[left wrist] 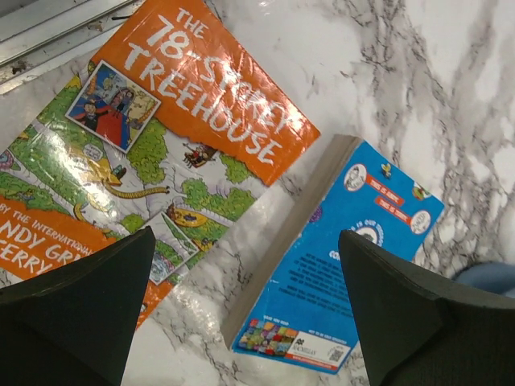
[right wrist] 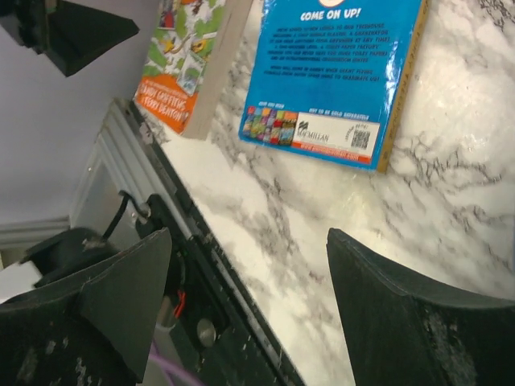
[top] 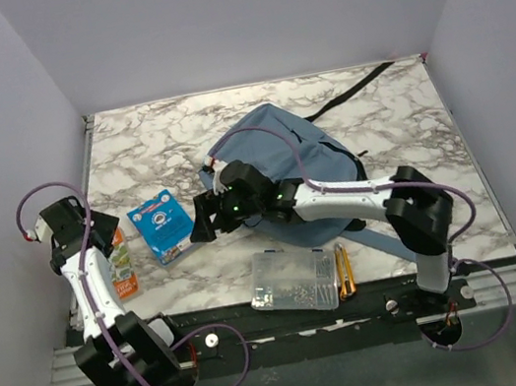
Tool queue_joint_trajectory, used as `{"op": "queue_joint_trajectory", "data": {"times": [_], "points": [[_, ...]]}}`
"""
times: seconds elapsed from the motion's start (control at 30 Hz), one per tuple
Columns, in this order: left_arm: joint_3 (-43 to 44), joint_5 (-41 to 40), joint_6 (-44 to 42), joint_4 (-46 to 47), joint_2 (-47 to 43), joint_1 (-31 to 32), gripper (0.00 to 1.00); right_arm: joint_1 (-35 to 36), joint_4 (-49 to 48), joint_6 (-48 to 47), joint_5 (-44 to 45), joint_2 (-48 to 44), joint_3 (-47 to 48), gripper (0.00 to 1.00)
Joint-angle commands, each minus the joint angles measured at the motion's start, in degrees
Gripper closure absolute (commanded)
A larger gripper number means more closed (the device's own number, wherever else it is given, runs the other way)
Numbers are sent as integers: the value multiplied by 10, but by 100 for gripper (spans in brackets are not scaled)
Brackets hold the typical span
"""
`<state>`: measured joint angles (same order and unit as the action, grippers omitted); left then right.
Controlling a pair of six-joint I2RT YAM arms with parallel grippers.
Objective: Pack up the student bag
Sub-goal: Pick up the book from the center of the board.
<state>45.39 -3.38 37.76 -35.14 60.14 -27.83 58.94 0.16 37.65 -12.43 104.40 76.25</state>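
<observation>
The student bag [top: 275, 150], a rounded blue-grey backpack, lies at the middle of the marble table; a sliver of it [left wrist: 491, 277] shows in the left wrist view. A blue book [top: 161, 226] [left wrist: 338, 265] [right wrist: 338, 72] lies to its left, with an orange "Treehouse" book [top: 123, 265] [left wrist: 161, 121] [right wrist: 189, 64] beside it. My left gripper [top: 105, 242] [left wrist: 245, 235] hovers open over the gap between the two books, holding nothing. My right gripper [top: 202, 225] [right wrist: 248, 234] is open and empty just right of the blue book, above bare marble near the table's front edge.
A clear plastic box [top: 294, 282] of small parts and an orange-yellow pen-like item [top: 343, 273] lie at the front edge. A black strap [top: 359, 87] trails from the bag to the back right. The metal rail [right wrist: 185, 257] runs along the near edge.
</observation>
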Motion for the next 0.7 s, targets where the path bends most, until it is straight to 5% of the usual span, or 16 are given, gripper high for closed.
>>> {"op": "queue_joint_trajectory", "data": {"times": [0.0, 0.3, 0.4, 0.67], "points": [[-10, -28, 6, 51, 60, -13, 2, 0, -35, -7, -40, 83, 67, 18], [-71, 33, 43, 115, 106, -16, 2, 0, -3, -36, 8, 193, 160, 17], [-84, 108, 62, 133, 129, -14, 2, -2, -6, -39, 25, 207, 161, 17], [-118, 182, 89, 193, 158, 66, 2, -26, -4, -30, 17, 230, 162, 16]]}}
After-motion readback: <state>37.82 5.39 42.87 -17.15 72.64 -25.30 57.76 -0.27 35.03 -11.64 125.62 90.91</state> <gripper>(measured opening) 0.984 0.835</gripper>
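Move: Ahead and right of the left hand lies the blue book, about 3 cm farther out, 8 cm to the right and 11 cm lower. The orange book lies some 5 cm back and 8 cm left of this hand. From the right hand, the blue book is about 7 cm ahead, 14 cm left and 15 cm below; the blue bag's middle is roughly 18 cm ahead and 22 cm right, the clear parts case 13 cm back and 18 cm right. Sinking with its fingers wide open, the left hand drops about 6 cm almost straight down, then levels off and sweeps forward and a little right towards the blue book's left side, rolling some 10 degrees. The right hand, also open, comes down about 9 cm while reaching left and forward, some 5 cm each way, towards the blue book's near right corner. ##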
